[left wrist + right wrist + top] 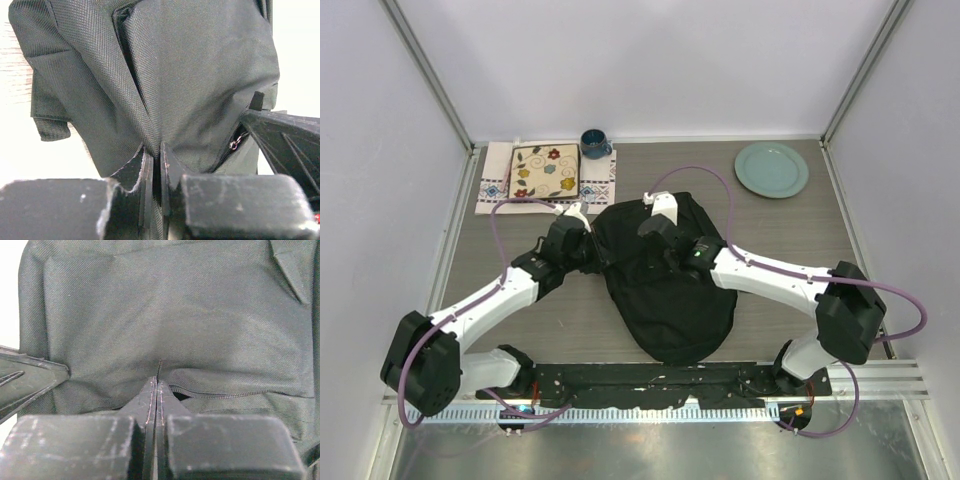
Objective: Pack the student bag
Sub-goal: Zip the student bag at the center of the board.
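The student bag [665, 290], a large black fabric backpack, lies in the middle of the table with its rounded end towards the arms. My left gripper [588, 243] is at the bag's upper left edge. In the left wrist view the gripper [156, 152] is shut on a raised fold of bag [200, 75] fabric. My right gripper [665, 232] is over the middle of the bag. In the right wrist view the gripper [157, 379] is shut on the thin pull tab of a partly open zipper [235, 394].
A patterned cloth [495, 185] with a floral tile [545, 171] lies at the back left, and a dark blue mug [595, 143] stands beside it. A pale green plate [772, 168] sits at the back right. White walls enclose the table on three sides.
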Available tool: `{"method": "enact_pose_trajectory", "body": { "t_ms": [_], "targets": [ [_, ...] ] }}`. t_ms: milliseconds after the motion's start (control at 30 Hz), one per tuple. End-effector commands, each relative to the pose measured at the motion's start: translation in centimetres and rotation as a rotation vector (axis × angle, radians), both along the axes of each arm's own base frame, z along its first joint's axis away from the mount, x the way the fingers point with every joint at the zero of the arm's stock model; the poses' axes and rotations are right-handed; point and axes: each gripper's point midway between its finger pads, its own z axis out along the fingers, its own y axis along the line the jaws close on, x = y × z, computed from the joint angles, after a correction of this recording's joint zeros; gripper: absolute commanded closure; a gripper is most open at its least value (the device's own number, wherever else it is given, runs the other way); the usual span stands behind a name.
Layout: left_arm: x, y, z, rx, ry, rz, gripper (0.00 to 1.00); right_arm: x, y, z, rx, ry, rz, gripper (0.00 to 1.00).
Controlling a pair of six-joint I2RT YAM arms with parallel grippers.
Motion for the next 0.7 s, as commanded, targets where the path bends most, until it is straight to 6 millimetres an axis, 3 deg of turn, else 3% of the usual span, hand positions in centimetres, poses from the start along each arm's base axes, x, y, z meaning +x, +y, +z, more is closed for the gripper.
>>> {"method": "enact_pose_trajectory", "body": {
  "t_ms": [0,100,200,267,400,533,667],
  "targets": [
    [-0.6,-0.5,1.4,-0.062,-0.013,-0.05,0.72,1.5,-0.6,2.8,0.078,-0.067,-0.03,0.99],
    [-1.4,-2.2,3.2,-0.212,0.0,-0.077,0.4,0.9,0.6,2.3,0.124,-0.031,0.014,0.99],
    [-2.1,-3.1,4.3,-0.337,0.033,-0.065,0.3,0.7,0.9,1.8,0.136,-0.019,0.018,0.99],
    [-2.6,-3.2,4.5,-0.382,0.048,-0.055,0.29,0.6,0.8,1.7,0.137,-0.018,0.018,0.99],
    [-4.0,-3.1,2.9,-0.452,0.106,-0.018,0.27,0.5,0.9,1.6,0.139,-0.014,0.025,0.99],
    [-4.9,-3.8,1.2,-0.431,0.153,-0.019,0.27,0.4,1.0,1.4,0.145,-0.012,0.03,0.99],
    [-5.0,-5.0,0.8,-0.411,0.148,-0.028,0.28,0.2,0.9,1.2,0.147,-0.009,0.036,0.99]
  ]
}}
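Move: The loose left edge of the student bag that my open fingers go to next is about 4 cm back, 3 cm to the right and 1 cm below my left hand, which still pinches the edge higher up. The zip pull lies some 7 cm to my left hand's right, level in reach; my right hand has it right between its shut fingertips. From my right hand, the zip's far end is about 10 cm to the right and 2 cm ahead. My left hand lets go of the bag's edge, spreading its fingers to about three-quarters open. It backs off about 5 cm towards me and some 3 cm right, rising slightly before sinking again, and rolls about 20 degrees, left side down, until the open fingers straddle the edge lower down. My right hand keeps its pinch on the zip pull and eases down about 1 cm. ##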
